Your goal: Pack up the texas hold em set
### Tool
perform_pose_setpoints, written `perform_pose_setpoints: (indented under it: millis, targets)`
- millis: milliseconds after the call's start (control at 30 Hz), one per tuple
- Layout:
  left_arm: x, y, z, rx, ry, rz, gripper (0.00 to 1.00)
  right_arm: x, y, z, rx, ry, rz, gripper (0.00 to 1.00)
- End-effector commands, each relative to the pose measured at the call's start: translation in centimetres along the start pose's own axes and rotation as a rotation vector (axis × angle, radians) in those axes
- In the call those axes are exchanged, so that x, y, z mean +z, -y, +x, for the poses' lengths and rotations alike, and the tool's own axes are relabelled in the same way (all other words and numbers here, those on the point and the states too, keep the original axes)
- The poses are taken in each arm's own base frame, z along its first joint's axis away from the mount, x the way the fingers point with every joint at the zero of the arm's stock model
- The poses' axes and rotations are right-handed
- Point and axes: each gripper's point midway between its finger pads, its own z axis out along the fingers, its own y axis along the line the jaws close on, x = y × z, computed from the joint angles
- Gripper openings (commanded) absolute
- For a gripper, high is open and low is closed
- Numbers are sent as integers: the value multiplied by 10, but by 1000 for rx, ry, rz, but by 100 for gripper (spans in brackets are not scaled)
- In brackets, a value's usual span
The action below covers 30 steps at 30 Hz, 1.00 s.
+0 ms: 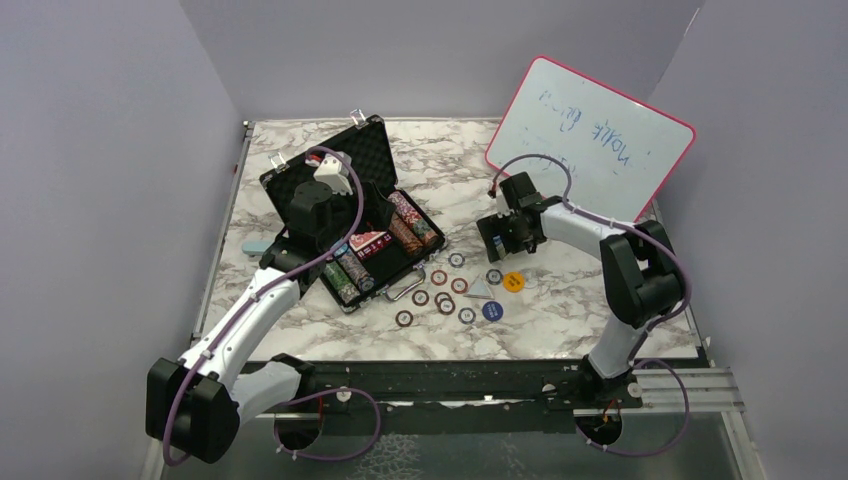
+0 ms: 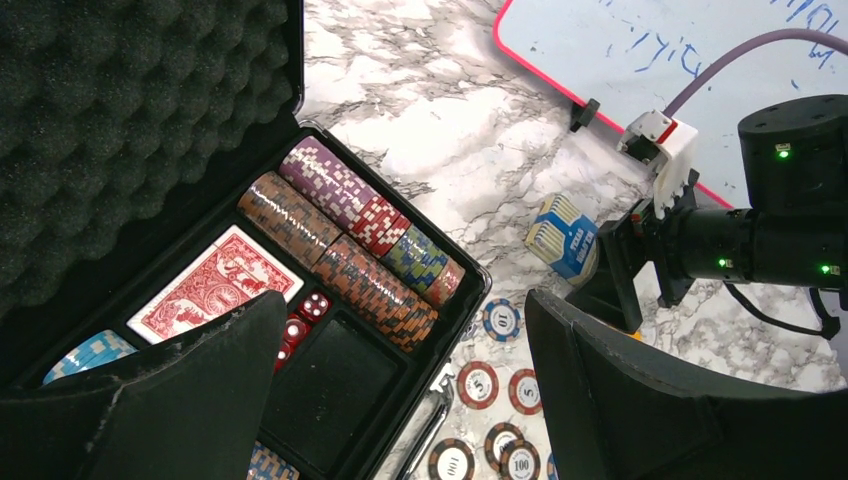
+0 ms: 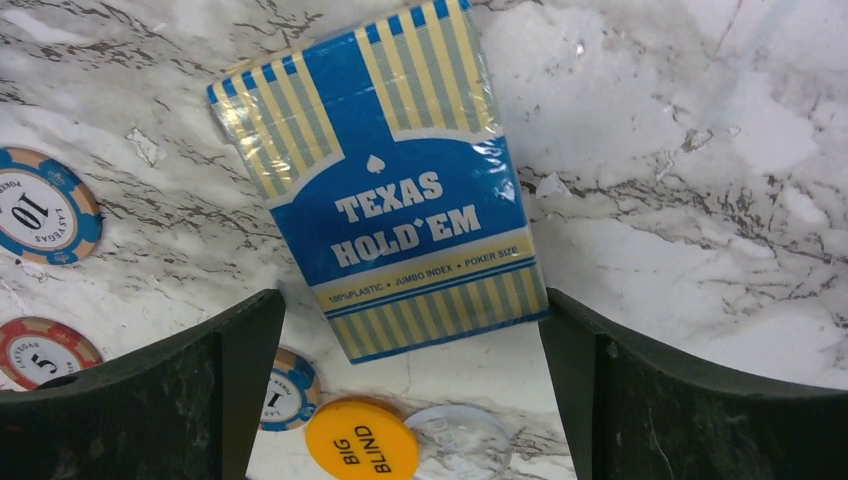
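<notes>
The black briefcase (image 1: 372,150) lies open at the table's left, its foam lid raised. It holds rows of striped poker chips (image 2: 345,235), a red card deck (image 2: 215,285) and red dice (image 2: 312,307). My left gripper (image 2: 405,345) hangs open above the case's empty compartment (image 2: 335,390), holding nothing. The blue card deck (image 3: 385,190) rests on the marble. My right gripper (image 3: 410,330) is open, one finger at each side of the deck's near end, not clamped on it. Loose chips (image 1: 440,290), a yellow button (image 3: 362,440) and a clear button (image 3: 462,438) lie nearby.
A pink-framed whiteboard (image 1: 590,135) leans at the back right, just behind the right arm. A small light-blue oblong object (image 1: 257,244) sits left of the case. A blue round button (image 1: 491,310) lies among the loose chips. The case's silver handle (image 2: 435,405) faces them.
</notes>
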Motion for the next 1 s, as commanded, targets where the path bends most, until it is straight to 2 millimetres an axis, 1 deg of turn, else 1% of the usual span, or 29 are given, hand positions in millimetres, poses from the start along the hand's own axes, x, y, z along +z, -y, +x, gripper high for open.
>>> perform_pose_setpoints:
  millis: [0,133,267,333,433,500,600,667,733,833,967]
  targets:
    - [1,12,-11,-3,26,49,92,8,-5,-1,-57,-2,-8,100]
    - [2,12,-13,-5,26,46,92,17,-10,2,-119,-21,-9,93]
    - [3,14,-13,-13,22,50,92,27,-11,0,-145,-51,-3,83]
    - [3,14,-14,-16,23,49,92,27,-15,-4,-146,-44,-28,76]
    - [3,12,-15,-23,25,35,92,24,-20,-13,-147,-6,-52,61]
    - [2,10,-14,-33,27,25,92,18,-22,-20,-145,26,-60,56]
    - [3,8,-13,-60,25,13,92,0,-30,-40,-140,111,-90,51]
    - [3,9,-12,-86,20,11,92,-20,-41,-56,-147,197,-140,50]
    - [4,12,-12,-116,13,17,92,-44,-57,-71,-165,294,-210,50]
    - [4,23,-13,-177,-11,58,92,-79,-86,-87,-222,431,-310,50]
    - [2,49,-11,-285,-111,166,92,-118,-122,-97,-332,561,-428,50]
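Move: The right hand, open and pointing down just over the table, has the Texas Hold'em card box about 3 cm ahead and 2 cm left, 1 cm lower. From this hand the orange big blind chip lies some 6 cm back and 1 cm right, the small blue chip 5 cm back and 2 cm left, and the open case's tray centre about 31 cm left, 1 cm ahead. From the raised left hand, the card box is roughly 25 cm right, 5 cm ahead and 21 cm below. The right fingers close on both long sides of the Texas Hold'em box near its near end while the hand slides about 3 cm forward and left, low over the table. After a brief hold they keep the pinch and lift roughly 9 cm, swinging left towards the case and easing slightly back, with the wrist turning counter-clockwise, rolling left side up and tipping the fingertips upward. ##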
